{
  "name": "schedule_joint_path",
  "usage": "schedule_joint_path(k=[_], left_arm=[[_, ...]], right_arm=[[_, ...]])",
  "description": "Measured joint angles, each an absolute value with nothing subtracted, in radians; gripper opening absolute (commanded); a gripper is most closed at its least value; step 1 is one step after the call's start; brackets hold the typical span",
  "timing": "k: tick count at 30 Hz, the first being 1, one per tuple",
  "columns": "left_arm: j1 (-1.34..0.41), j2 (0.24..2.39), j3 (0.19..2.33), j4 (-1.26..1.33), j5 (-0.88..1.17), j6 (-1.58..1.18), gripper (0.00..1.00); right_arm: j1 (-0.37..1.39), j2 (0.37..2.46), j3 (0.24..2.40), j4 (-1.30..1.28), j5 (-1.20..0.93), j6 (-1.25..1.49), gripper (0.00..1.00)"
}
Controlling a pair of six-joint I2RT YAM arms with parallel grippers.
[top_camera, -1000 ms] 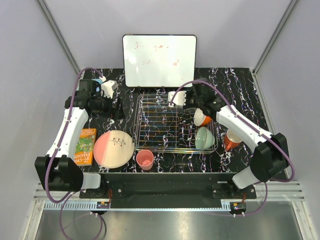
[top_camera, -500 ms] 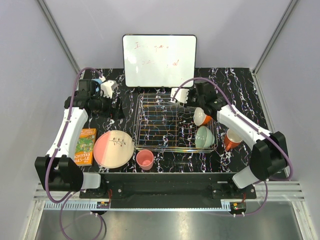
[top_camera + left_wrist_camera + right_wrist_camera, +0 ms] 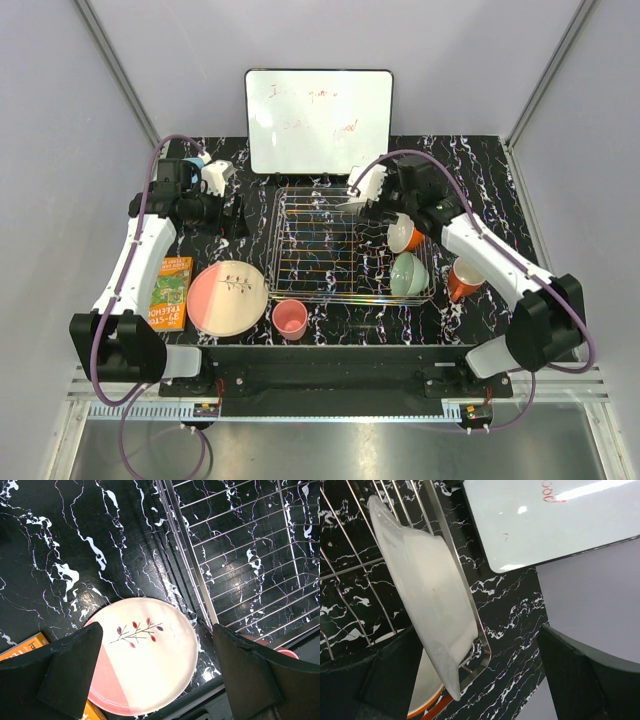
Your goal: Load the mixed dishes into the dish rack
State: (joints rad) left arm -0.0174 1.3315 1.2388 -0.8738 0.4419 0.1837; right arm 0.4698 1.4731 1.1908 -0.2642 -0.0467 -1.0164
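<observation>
The dish rack (image 3: 330, 250) sits mid-table. A white plate (image 3: 430, 595) stands on edge at the rack's far right corner, between the jaws of my open right gripper (image 3: 485, 680) and nearer the left finger. An orange bowl (image 3: 403, 235) and a mint-green bowl (image 3: 408, 275) rest at the rack's right end. The orange mug (image 3: 462, 280) stands on the table right of the rack. My left gripper (image 3: 157, 672) hangs open and empty above the large pink plate (image 3: 145, 655), which lies left of the rack. The small pink cup (image 3: 290, 319) sits at the front.
A whiteboard (image 3: 318, 122) stands behind the rack, close to the right wrist. An orange book (image 3: 172, 292) lies left of the pink plate. Something light blue (image 3: 196, 161) shows behind the left arm. The table's front edge runs just past the plate and cup.
My right gripper has gone from shut to open, letting go of the white plate in the rack, and has drawn back slightly. The left arm has not moved.
</observation>
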Motion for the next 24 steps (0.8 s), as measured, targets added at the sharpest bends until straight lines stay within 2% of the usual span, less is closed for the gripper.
schedule_joint_path(k=[9, 14, 16, 20, 24], left_arm=[[-0.011, 1.330, 1.253, -0.886, 0.437, 0.192, 0.96], [0.038, 1.303, 1.256, -0.921, 0.440, 0.239, 0.98], [0.089, 1.286, 1.256, -0.948, 0.443, 0.271, 0.98], [0.234, 1.272, 1.255, -1.000, 0.461, 0.350, 0.96], [0.333, 1.281, 1.215, -1.024, 0.464, 0.427, 0.93]], right_arm=[[0.485, 1.299, 1.193, -0.298, -0.043, -0.797, 1.00], [0.522, 1.259, 1.349, -0.402, -0.062, -0.405, 1.00], [0.583, 1.284, 1.427, -0.420, -0.016, -0.300, 1.00], [0.834, 1.379, 1.510, -0.441, 0.136, -0.210, 1.00], [0.962, 1.525, 1.552, -0.460, 0.118, -0.085, 1.00]])
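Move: The pink cup is about 22 cm left of the right gripper, 22 cm back and 15 cm down. The pink-white plate lies some 16 cm left of the cup and 6 cm farther out; the white plate leans in the rack just ahead and slightly below the right fingers. From the left gripper the pink-white plate is 10 cm back, 4 cm left and 16 cm down, with the orange book 17 cm left of the plate. Lift the right gripper, fingers already open, up and back clear of the white plate by about 14 cm, then swing it left over the rack while drawing back and sinking again, towards the pink cup, rolling the wrist and tipping the fingers down. Bring the left gripper, still open, about 10 cm left and slightly back above the pink-white plate. ##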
